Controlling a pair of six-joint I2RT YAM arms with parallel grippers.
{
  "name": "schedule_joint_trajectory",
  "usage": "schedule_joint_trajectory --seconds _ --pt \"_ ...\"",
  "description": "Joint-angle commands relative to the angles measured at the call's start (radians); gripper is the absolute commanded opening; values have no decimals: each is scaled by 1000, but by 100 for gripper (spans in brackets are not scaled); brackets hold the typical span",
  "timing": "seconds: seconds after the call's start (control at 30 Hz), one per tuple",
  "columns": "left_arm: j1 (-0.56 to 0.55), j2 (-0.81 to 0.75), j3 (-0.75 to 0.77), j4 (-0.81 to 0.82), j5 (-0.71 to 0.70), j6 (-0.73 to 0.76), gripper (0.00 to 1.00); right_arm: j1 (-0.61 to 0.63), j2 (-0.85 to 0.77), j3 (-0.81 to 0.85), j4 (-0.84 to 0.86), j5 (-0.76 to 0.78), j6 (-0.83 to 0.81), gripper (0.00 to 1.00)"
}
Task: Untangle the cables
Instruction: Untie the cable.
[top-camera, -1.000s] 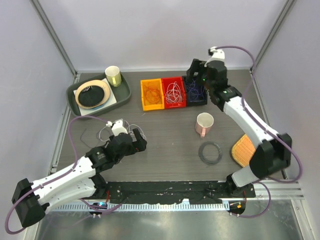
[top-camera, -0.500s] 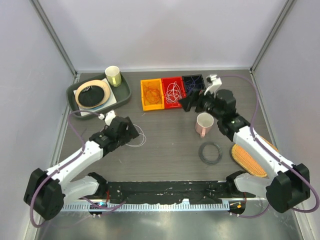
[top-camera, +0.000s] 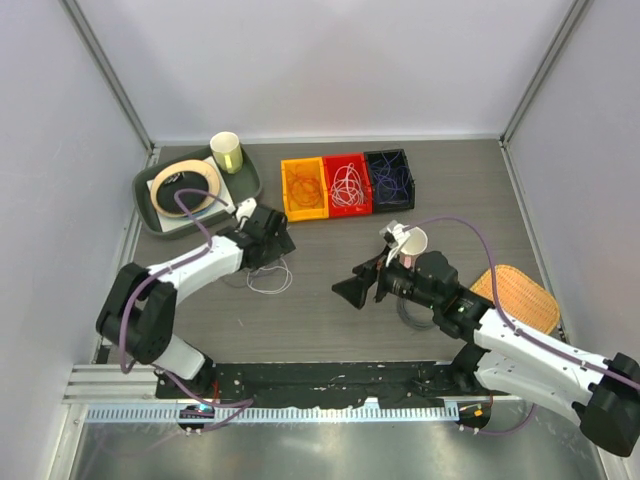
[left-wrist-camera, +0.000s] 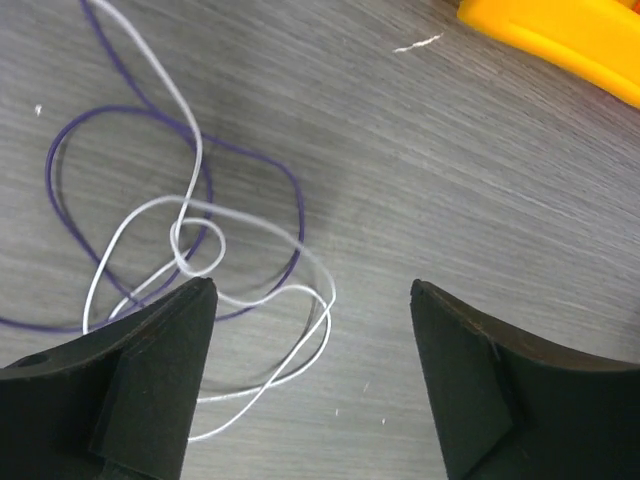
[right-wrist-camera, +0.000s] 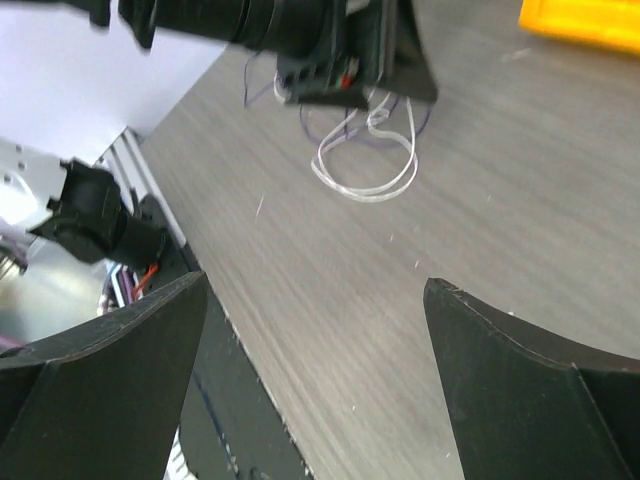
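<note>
Loose cables lie tangled on the table: a white cable (top-camera: 268, 280) (left-wrist-camera: 262, 296) looped through a purple cable (left-wrist-camera: 268, 168). My left gripper (top-camera: 275, 243) (left-wrist-camera: 311, 292) hovers just above them, open, with one white loop on the table under the gap and nothing gripped. My right gripper (top-camera: 347, 290) (right-wrist-camera: 315, 285) stands open and empty over bare table near the middle, pointing left toward the tangle (right-wrist-camera: 365, 165), a hand's width short of it. More cables sit sorted in the orange bin (top-camera: 303, 189), the red bin (top-camera: 347, 185) and the dark blue bin (top-camera: 389, 180).
A pink mug (top-camera: 410, 243) and a black ring (top-camera: 412, 312) sit right beside the right arm. An orange woven mat (top-camera: 522, 297) lies at the right. A green tray (top-camera: 243, 188) with a plate, a black coil and a cup (top-camera: 227, 152) is at the back left.
The right arm swung from the dark blue bin down to the table's middle, now pointing left. The left gripper moved down and back, over the loose cables, its jaws slightly narrower.
</note>
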Motion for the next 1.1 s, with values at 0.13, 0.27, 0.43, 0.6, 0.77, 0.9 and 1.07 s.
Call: schedule_joint_trajectory --seconds 0.13,0.27,0.43,0.6,0.77,0.9,1.07 --pt "5 181 162 -40 -64 17 57 9 -81 -55 83 -28 33 95" --pt "5 239 222 -108 -64 24 9 9 -104 -67 72 -5 32 95" --pt "-28 142 230 -112 -49 75 0 9 -96 -77 71 0 13 95" --pt "-63 -49 169 -25 121 149 0 19 5 -69 86 3 -24 95" --pt "-80 -301 126 21 253 187 0 89 45 -49 87 61 -111 95" --pt "-81 -452 133 20 345 184 0 176 48 -73 170 109 -221 95" --pt "-81 -541 175 35 511 160 0 348 124 -74 296 277 -424 95"
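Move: The white cable's bend lies about 3 cm ahead of the left hand, 1 cm to its right and 3 cm below. Purple cable loops lie some 7 cm left of the hand and 1 cm ahead. The yellow box is about 17 cm ahead and 5 cm right, the red box beside it 14 cm right. From the right hand the bend lies roughly 12 cm ahead, 16 cm left and 17 cm below. Left hand dips forward, pinches the white cable, lifts some 25 cm, drawing back; open right hand eases back-left. ##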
